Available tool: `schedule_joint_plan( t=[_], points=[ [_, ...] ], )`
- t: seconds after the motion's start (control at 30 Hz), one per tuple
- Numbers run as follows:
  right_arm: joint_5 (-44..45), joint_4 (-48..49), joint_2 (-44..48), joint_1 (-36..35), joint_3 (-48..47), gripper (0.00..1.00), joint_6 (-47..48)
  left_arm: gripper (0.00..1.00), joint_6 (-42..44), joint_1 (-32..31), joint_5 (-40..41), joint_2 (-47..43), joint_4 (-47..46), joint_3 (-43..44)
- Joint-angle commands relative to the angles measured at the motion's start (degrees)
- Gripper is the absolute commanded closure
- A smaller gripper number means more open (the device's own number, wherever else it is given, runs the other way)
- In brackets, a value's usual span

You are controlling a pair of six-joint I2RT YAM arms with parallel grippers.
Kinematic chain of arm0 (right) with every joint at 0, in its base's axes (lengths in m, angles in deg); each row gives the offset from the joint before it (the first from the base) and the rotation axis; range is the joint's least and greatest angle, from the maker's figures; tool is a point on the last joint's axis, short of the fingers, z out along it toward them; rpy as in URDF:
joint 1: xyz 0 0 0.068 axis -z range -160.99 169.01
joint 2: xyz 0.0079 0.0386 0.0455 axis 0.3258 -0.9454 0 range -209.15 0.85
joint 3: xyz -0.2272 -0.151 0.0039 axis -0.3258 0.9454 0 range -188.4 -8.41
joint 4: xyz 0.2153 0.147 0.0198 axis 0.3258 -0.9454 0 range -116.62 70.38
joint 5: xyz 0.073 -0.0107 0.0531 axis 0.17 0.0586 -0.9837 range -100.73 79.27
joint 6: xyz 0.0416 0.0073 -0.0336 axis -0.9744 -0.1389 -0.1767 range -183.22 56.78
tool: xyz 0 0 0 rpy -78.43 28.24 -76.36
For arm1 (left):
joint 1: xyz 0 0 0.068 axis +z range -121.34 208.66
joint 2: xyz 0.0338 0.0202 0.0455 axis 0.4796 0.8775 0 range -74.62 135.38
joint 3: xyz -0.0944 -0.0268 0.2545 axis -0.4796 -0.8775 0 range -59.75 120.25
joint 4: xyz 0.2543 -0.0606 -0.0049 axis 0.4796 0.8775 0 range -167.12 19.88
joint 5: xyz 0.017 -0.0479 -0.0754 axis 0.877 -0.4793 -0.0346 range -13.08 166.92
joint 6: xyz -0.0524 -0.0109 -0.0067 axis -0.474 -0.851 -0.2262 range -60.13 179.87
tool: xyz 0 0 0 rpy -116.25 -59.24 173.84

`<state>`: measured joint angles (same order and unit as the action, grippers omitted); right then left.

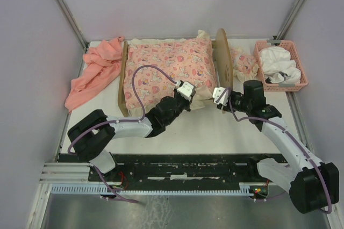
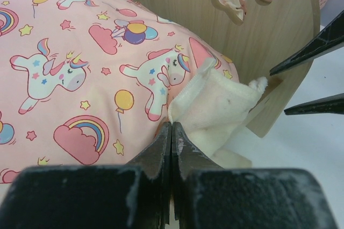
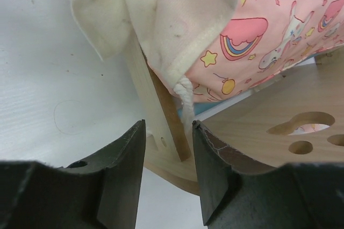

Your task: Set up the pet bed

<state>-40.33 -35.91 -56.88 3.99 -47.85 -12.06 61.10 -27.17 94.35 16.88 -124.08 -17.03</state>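
Observation:
The pet bed [image 1: 223,57] stands at the back middle, its light-wood headboard [image 2: 188,3] with paw cutout on the right. A pink unicorn cushion [image 1: 166,70] fills it, and a cream flap [image 2: 215,105] hangs out at the near right corner. My left gripper [image 1: 186,90] [image 2: 172,127] is shut, tips against the seam between cushion and flap; whether fabric is pinched does not show. My right gripper [image 1: 219,95] [image 3: 168,127] is open and hovers in front of the end of the wooden side rail [image 3: 145,84] beside the headboard [image 3: 258,116], next to a white cord [image 3: 185,97].
A salmon-pink cloth [image 1: 94,76] lies crumpled left of the bed. A pink basket [image 1: 293,51] with white cloth [image 1: 279,65] sits at the back right. A small patterned pillow [image 1: 244,63] lies between headboard and basket. Walls close in on three sides.

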Motion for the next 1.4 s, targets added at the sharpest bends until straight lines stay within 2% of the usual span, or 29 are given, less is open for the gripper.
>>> schedule_joint_plan(
  t=[0.0, 0.2, 0.3, 0.33, 0.43, 0.53, 0.7, 0.87, 1.17, 1.27, 1.37],
  points=[
    [0.85, 3.32, -1.98, -0.47, -2.62, 0.52, 1.96, 0.97, -2.11, 0.45, -0.97, -2.04, -4.18, -0.1],
    [1.83, 3.65, -4.95, -0.74, -3.66, 0.52, 2.87, 0.97, -2.03, 0.53, -0.86, -1.94, -4.2, 0.04],
    [2.79, 2.7, -5.02, -0.79, -4.2, 0.69, 3.15, 0.97, -1.96, 0.47, -0.91, -1.66, -4.19, 0.0],
    [3.0, 1.99, -4.76, -0.79, -4.5, 0.7, 3.24, 0.97, -1.9, 0.53, -0.91, -1.6, -4.15, 0.0],
    [3.51, 0.68, -4.07, -0.86, -5.44, 0.6, 3.17, 0.97, -1.77, 0.63, -0.69, -1.1, -4.19, 0.0],
    [3.94, -0.32, -3.03, -0.86, -6.39, 0.56, 3.31, 0.97, -1.76, 0.61, -0.67, -0.92, -4.19, 0.0],
    [4.67, -1.49, -3.55, -0.99, -8.47, 0.55, 5.07, 0.97, -1.76, 0.62, -0.72, -0.65, -4.24, 0.05],
    [3.92, -6.82, -7.27, -0.96, -11.38, 0.57, 7.61, 0.97, -2.17, 0.62, -0.71, -0.07, -4.8, -0.27],
    [3.72, -7.23, -10.11, -1.32, -11.68, 0.58, 8.58, 0.97, -2.07, 0.78, -0.37, 0.1, -5.09, -0.19],
    [4.69, -8.0, -10.87, -1.32, -12.19, 0.7, 9.02, 0.97, -2.11, 0.78, -0.27, 0.22, -5.17, -0.1],
    [6.83, -9.41, -10.86, -1.55, -13.06, 0.89, 8.24, 0.97, -2.05, 0.76, -0.22, 0.56, -5.16, -0.02]
  ],
)
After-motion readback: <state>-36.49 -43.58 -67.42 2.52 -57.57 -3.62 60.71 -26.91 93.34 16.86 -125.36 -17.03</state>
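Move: The white tie end at the tip of the cream flap lies about 3 cm ahead of the right fingertips and 1 cm below them. The holed end panel has its middle some 12 cm ahead of the right hand, about 1 cm to its left and 3 cm lower. The small pillow is about 13 cm ahead of that hand, 9 cm to its right and 10 cm below. From the left hand the tie end is roughly 10 cm to the right and 2 cm ahead, at about its height. Forward by about 2.5 cm in all, the right hand first dips and half-pinches beside the tie end, reopens as it rises some 3.5 cm, then sinks back, rolling its left side down about 10 degrees, and closes its fingertips on the white tie. The left hand stays put, still shut on the cream flap's edge. ##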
